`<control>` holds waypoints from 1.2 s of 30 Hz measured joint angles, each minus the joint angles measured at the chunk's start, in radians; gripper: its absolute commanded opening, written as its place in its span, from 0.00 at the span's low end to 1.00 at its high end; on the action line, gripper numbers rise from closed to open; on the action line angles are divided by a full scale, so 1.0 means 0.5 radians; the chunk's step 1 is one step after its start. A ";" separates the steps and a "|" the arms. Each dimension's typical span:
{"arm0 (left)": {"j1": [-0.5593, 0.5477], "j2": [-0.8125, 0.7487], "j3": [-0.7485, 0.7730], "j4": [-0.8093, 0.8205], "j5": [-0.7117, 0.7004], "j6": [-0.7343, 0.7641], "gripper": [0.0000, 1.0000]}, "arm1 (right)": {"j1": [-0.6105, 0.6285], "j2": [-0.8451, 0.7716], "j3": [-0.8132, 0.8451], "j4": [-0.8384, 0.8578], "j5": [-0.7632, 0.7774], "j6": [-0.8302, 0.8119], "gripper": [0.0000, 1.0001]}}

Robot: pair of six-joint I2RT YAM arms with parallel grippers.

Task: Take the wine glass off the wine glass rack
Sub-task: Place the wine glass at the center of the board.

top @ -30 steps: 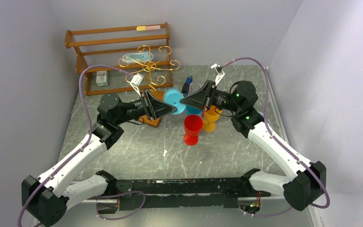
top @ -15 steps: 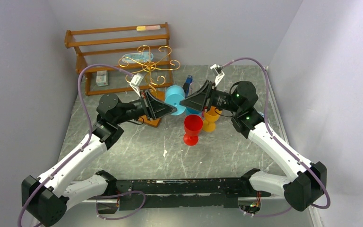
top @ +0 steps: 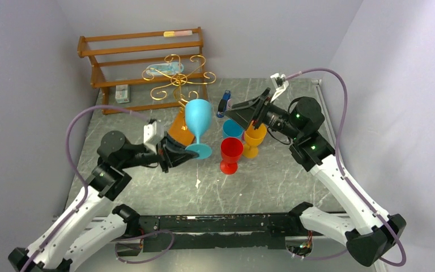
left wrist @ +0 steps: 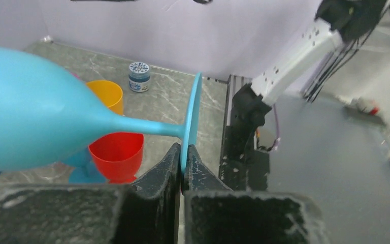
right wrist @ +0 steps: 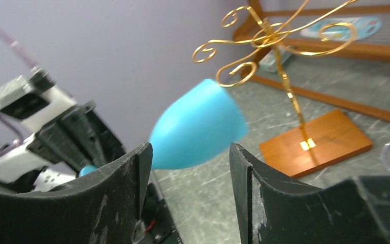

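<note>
The light-blue wine glass point(top: 198, 116) is on its side, off the gold wire wine glass rack point(top: 178, 79) and just in front of its orange-brown base point(top: 177, 129). My left gripper point(top: 187, 154) is shut on the rim of the glass's foot. In the left wrist view the foot's disc point(left wrist: 193, 114) is pinched between the fingertips of that gripper point(left wrist: 184, 151), and the bowl point(left wrist: 30, 122) fills the left. My right gripper point(top: 230, 110) hangs open to the glass's right, apart from it. In the right wrist view the bowl point(right wrist: 198, 127) lies beyond the gripper point(right wrist: 190, 152), with the rack point(right wrist: 279, 40) behind.
A red cup point(top: 231, 154), an orange cup point(top: 254, 139) and a blue cup point(top: 232, 128) stand close together right of the glass. A brown slatted wooden shelf point(top: 141, 51) stands at the back wall. A small jar point(left wrist: 139, 76) stands farther off.
My left arm drew back toward the near left, bringing the glass onto its side. The right gripper opened, let go of the glass and pulled away to the right.
</note>
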 measured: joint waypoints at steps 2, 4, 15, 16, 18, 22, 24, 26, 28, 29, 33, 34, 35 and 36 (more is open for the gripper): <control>0.000 -0.109 -0.098 0.021 0.068 0.166 0.05 | 0.000 -0.027 0.001 -0.017 0.106 -0.055 0.62; 0.000 -0.195 -0.182 0.021 0.154 0.352 0.05 | -0.001 -0.030 0.018 -0.070 0.189 -0.105 0.63; -0.002 -0.183 -0.156 -0.567 0.475 1.362 0.05 | -0.040 0.136 0.230 -0.274 0.048 -0.213 0.64; -0.002 -0.157 -0.126 -0.655 0.488 1.447 0.05 | -0.046 0.148 0.232 -0.264 -0.014 -0.195 0.65; -0.002 -0.101 -0.066 -0.845 0.491 1.626 0.05 | -0.050 0.180 0.233 -0.240 -0.156 -0.156 0.65; -0.003 -0.047 0.047 -1.196 0.478 1.946 0.05 | -0.056 0.297 0.291 -0.220 -0.465 -0.069 0.66; -0.003 -0.031 0.082 -1.296 0.483 2.055 0.05 | -0.056 0.358 0.331 -0.214 -0.586 -0.029 0.65; -0.003 -0.008 0.112 -1.391 0.496 2.158 0.05 | -0.056 0.417 0.359 -0.211 -0.702 0.013 0.65; -0.003 0.019 0.134 -1.465 0.509 2.238 0.05 | -0.056 0.459 0.362 -0.221 -0.776 0.035 0.64; -0.003 0.031 0.143 -1.496 0.513 2.272 0.05 | -0.056 0.472 0.362 -0.225 -0.800 0.037 0.63; -0.003 0.065 0.185 -1.601 0.515 2.390 0.05 | -0.056 0.546 0.393 -0.304 -0.932 0.056 0.56; -0.003 0.067 0.197 -1.617 0.513 2.409 0.05 | -0.056 0.585 0.436 -0.362 -0.978 0.056 0.56; -0.003 0.067 0.204 -1.624 0.512 2.422 0.05 | -0.051 0.634 0.489 -0.416 -1.020 0.053 0.55; -0.003 0.066 0.210 -1.627 0.510 2.434 0.05 | -0.044 0.681 0.535 -0.465 -1.048 0.043 0.55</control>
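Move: The left hand still holds the blue wine glass by its foot, its middle some 8 cm ahead, 2 cm right and 4 cm up; the right gripper's fingertips are about 9 cm ahead, 14 cm right and 5 cm higher. From the right hand the glass lies about 11 cm left, 2 cm back; the standing red glass is nearly straight below, about 30 cm down and 2 cm left, the yellow one 6 cm ahead, 6 cm right. The left fingers keep their pinch on the blue glass's foot, sinking about 9 cm and drawing back some 5 cm and slightly left, while the wrist turns some 45 degrees, tipping the bowl up and towards the right gripper. The right hand, open, first eases forward and right, then swings back, left and down to the rim, turning about 30 degrees counter-clockwise and tipping down; whether it touches can't be seen. ##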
